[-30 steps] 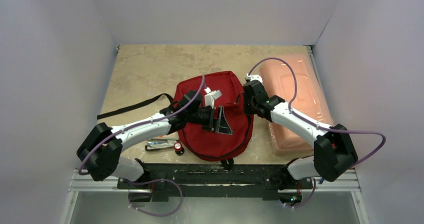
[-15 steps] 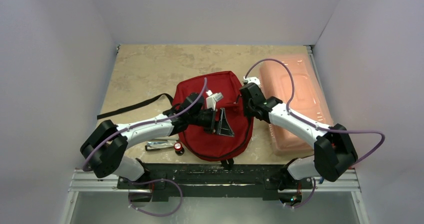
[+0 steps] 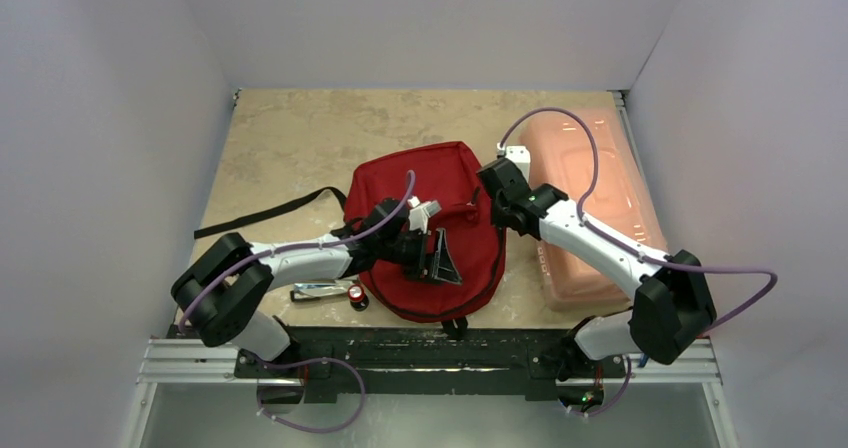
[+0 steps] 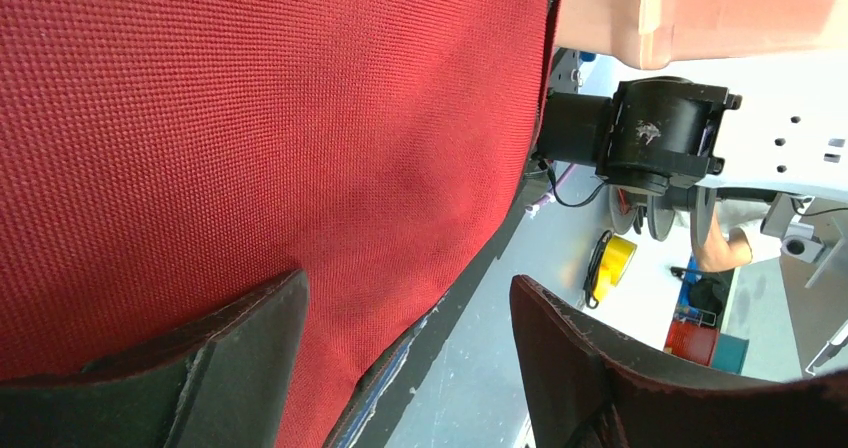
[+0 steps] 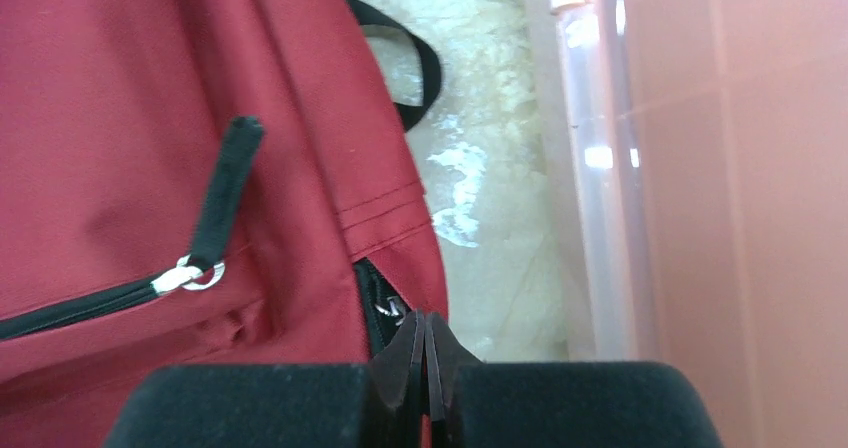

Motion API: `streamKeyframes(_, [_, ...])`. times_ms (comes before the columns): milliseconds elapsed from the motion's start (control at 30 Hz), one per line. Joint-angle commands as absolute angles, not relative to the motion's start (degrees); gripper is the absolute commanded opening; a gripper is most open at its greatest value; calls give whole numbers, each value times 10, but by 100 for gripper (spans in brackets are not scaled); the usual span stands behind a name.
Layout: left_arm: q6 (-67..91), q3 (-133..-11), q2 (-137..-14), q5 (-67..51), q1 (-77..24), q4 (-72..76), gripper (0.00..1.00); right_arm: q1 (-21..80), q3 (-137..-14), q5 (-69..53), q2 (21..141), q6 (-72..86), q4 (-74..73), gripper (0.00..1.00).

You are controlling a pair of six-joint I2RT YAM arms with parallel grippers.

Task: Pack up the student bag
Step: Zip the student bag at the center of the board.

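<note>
The student bag point(image 3: 425, 178), dark red with black zippers, lies flat in the middle of the table. My left gripper point(image 3: 438, 253) hovers open over its near front panel; in the left wrist view the fingers point(image 4: 405, 283) straddle the bag's near edge point(image 4: 250, 148), holding nothing. My right gripper point(image 3: 490, 208) is at the bag's right side. In the right wrist view its fingers point(image 5: 427, 320) are pressed shut at the main zipper's metal slider point(image 5: 390, 308), apparently pinching its thin black pull. The front pocket's zipper tab point(image 5: 225, 193) lies loose to the left.
A pale pink translucent box point(image 3: 590, 198) stands close to the bag's right side, seen also in the right wrist view point(image 5: 740, 168). A black strap point(image 3: 265, 213) trails left. A silver item point(image 3: 318, 290) and a small red round thing point(image 3: 356, 294) lie near the bag's left corner.
My right gripper has closed at the bag's right-side zipper. The left gripper slid toward the near edge of the bag, still open.
</note>
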State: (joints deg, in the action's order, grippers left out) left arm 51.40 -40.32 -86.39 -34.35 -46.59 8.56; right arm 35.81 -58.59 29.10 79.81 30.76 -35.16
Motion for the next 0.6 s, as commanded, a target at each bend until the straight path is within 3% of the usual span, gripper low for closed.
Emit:
streamKeyframes(0, [511,-405,-837,-342,-468,107,73,359,-584,208,749,292,-289,4])
streamKeyframes(100, [481,-432,-801,-332,-467,51,73,358,-591,156,734,296,-242,31])
streamKeyframes(233, [431,-477,-750,-317,-457,-46,75,347,-611,110,745,306,-193,53])
streamKeyframes(367, [397,-502,-702,-313,-418,-117,75,312,-629,60,772,337,-173,61])
streamKeyframes(567, [364,-490,-635,-311,-311,-183,75,253,-602,-28,803,357,-121,61])
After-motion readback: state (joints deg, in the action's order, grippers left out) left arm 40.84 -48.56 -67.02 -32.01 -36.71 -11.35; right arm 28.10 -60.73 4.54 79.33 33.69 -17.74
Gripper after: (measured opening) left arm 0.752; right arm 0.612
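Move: The main zip's pull, at the bag's right edge, sits at the right hand's shut fingertips, about 1 cm left and 1 cm below. From that hand the pocket zip's pull lies some 5 cm to the left and 4 cm ahead, much at fingertip height; the orange bin's middle is about 21 cm to the right and 4 cm ahead. From the left hand, low over the bag's front, the main zip's pull is roughly 8 cm ahead and 10 cm to the right. The main zip's pull is let go: the right fingers spread from shut to over half open while that hand lifts, swinging about 6 cm left, 5 cm up and 5 cm forward over the bag, its left side rolling up nearly 30 degrees. The left hand, fingers still wide, backs off the bag's front, rising about 10 cm, then also drifting left and forward. ##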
